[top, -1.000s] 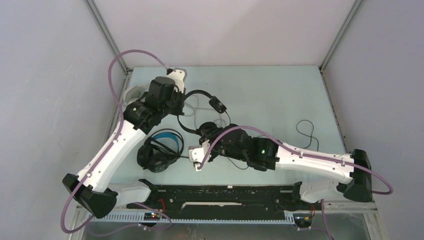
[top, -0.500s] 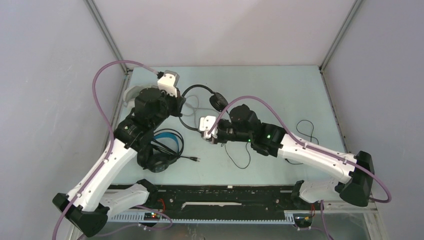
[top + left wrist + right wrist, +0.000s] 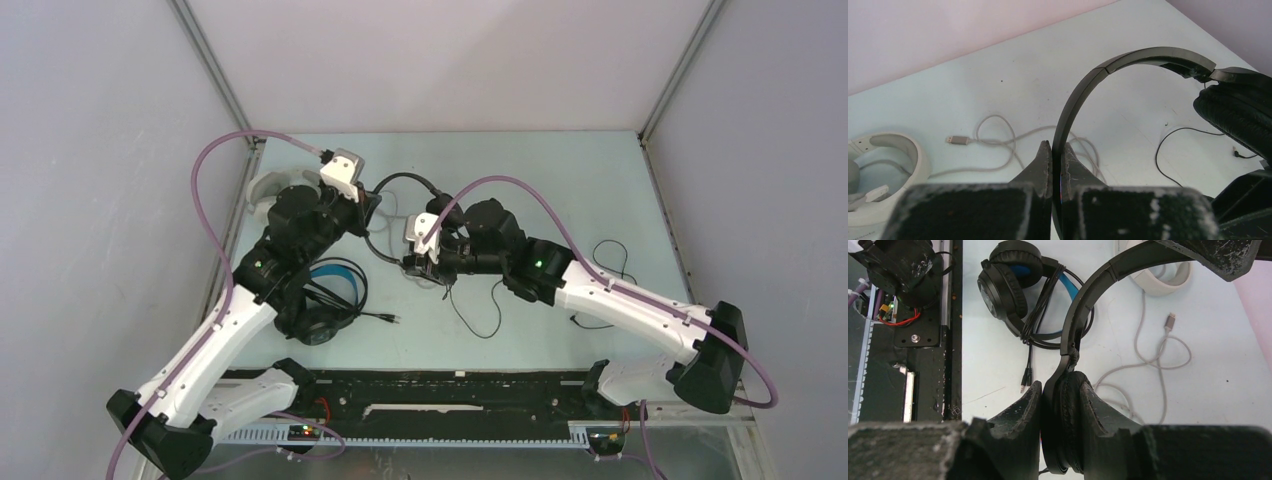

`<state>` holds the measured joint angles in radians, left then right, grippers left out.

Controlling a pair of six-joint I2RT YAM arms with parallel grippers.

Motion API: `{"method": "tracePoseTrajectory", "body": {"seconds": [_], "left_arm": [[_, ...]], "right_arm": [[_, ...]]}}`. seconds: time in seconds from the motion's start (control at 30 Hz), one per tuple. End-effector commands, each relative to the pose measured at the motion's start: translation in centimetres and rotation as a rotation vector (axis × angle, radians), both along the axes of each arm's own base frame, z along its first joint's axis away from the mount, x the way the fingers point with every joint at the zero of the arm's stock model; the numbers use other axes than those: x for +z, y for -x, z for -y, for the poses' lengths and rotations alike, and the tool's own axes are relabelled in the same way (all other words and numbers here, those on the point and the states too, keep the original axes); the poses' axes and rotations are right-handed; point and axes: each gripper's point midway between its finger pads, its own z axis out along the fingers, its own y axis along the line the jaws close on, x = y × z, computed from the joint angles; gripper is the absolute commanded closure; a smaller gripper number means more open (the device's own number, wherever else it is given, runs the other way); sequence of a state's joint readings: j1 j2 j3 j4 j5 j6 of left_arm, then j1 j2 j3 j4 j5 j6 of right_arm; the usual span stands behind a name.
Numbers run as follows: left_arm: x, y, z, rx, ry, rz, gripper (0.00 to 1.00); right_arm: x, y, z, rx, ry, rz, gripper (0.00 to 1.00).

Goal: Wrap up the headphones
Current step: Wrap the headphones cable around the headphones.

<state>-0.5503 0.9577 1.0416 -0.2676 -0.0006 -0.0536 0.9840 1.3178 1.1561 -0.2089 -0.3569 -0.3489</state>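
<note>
The thin black on-ear headphones hang between both arms above the table's back middle. My left gripper is shut on their headband, which runs straight through the jaws. My right gripper is shut on one ear cup; the other ear cup shows at the right of the left wrist view. Their thin cable trails on the table. The black headphones with a blue headband lie under the left arm. The white headphones sit at the back left, grey cable loose.
A grey USB plug ends the grey cable. A black jack plug lies beside the blue-banded pair. Another loop of thin black cable lies at the right. A black rail runs along the near edge.
My right gripper has turned with the headphones' ear cup. The left arm has moved only slightly with the headband.
</note>
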Motion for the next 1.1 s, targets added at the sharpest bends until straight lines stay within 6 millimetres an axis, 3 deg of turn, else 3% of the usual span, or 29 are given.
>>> {"method": "tracePoseTrajectory", "body": {"seconds": [0.0, 0.5, 0.6, 0.77, 0.93, 1.07], "left_arm": [[3.5, 1.1, 1.7, -0.100, 0.107, 0.112, 1.00], [1.4, -0.3, 1.1, -0.023, -0.002, -0.055, 1.00], [1.3, -0.7, 0.1, 0.025, -0.033, -0.048, 1.00], [1.2, -1.6, -1.6, 0.128, -0.071, -0.062, 1.00], [1.2, -1.7, -2.0, 0.149, -0.083, -0.088, 1.00], [1.1, -1.8, -2.6, 0.176, -0.096, -0.105, 1.00]], "right_arm": [[1.9, -1.3, -0.5, -0.029, -0.048, 0.009, 0.86], [0.6, -1.3, -0.7, -0.024, 0.050, 0.150, 0.86], [0.9, -0.8, -0.3, -0.025, 0.048, 0.135, 0.74], [2.0, 2.3, 1.1, 0.063, 0.034, 0.081, 0.47], [3.3, 4.8, 3.0, 0.111, 0.011, 0.038, 0.38], [5.4, 6.4, 4.6, 0.109, -0.078, 0.018, 0.37]]}}
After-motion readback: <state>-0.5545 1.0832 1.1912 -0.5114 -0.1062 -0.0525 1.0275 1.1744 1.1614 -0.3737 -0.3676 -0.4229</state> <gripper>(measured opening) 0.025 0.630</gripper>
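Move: The right hand still grips the near ear cup at its fingertips. The far ear cup is about 8 cm ahead and 5 cm right of it, some 3 cm higher; the wrapped headphones lie about 20 cm left, 2 cm ahead and 22 cm below. The slack cable is on the table about 12 cm right, level with it, some 24 cm down. From the left hand, holding the headband, the near ear cup is about 10 cm back, 7 cm right and 6 cm below. Backing off last, the right hand first sinks about 2 cm with the near ear cup, then spreads its fingers to let go and draws back, to its right and upward, roughly 6 cm away from the cup. The left hand keeps the headband pinched, dips some 4–5 cm and recovers about 2, tipping about 10 degrees down. ##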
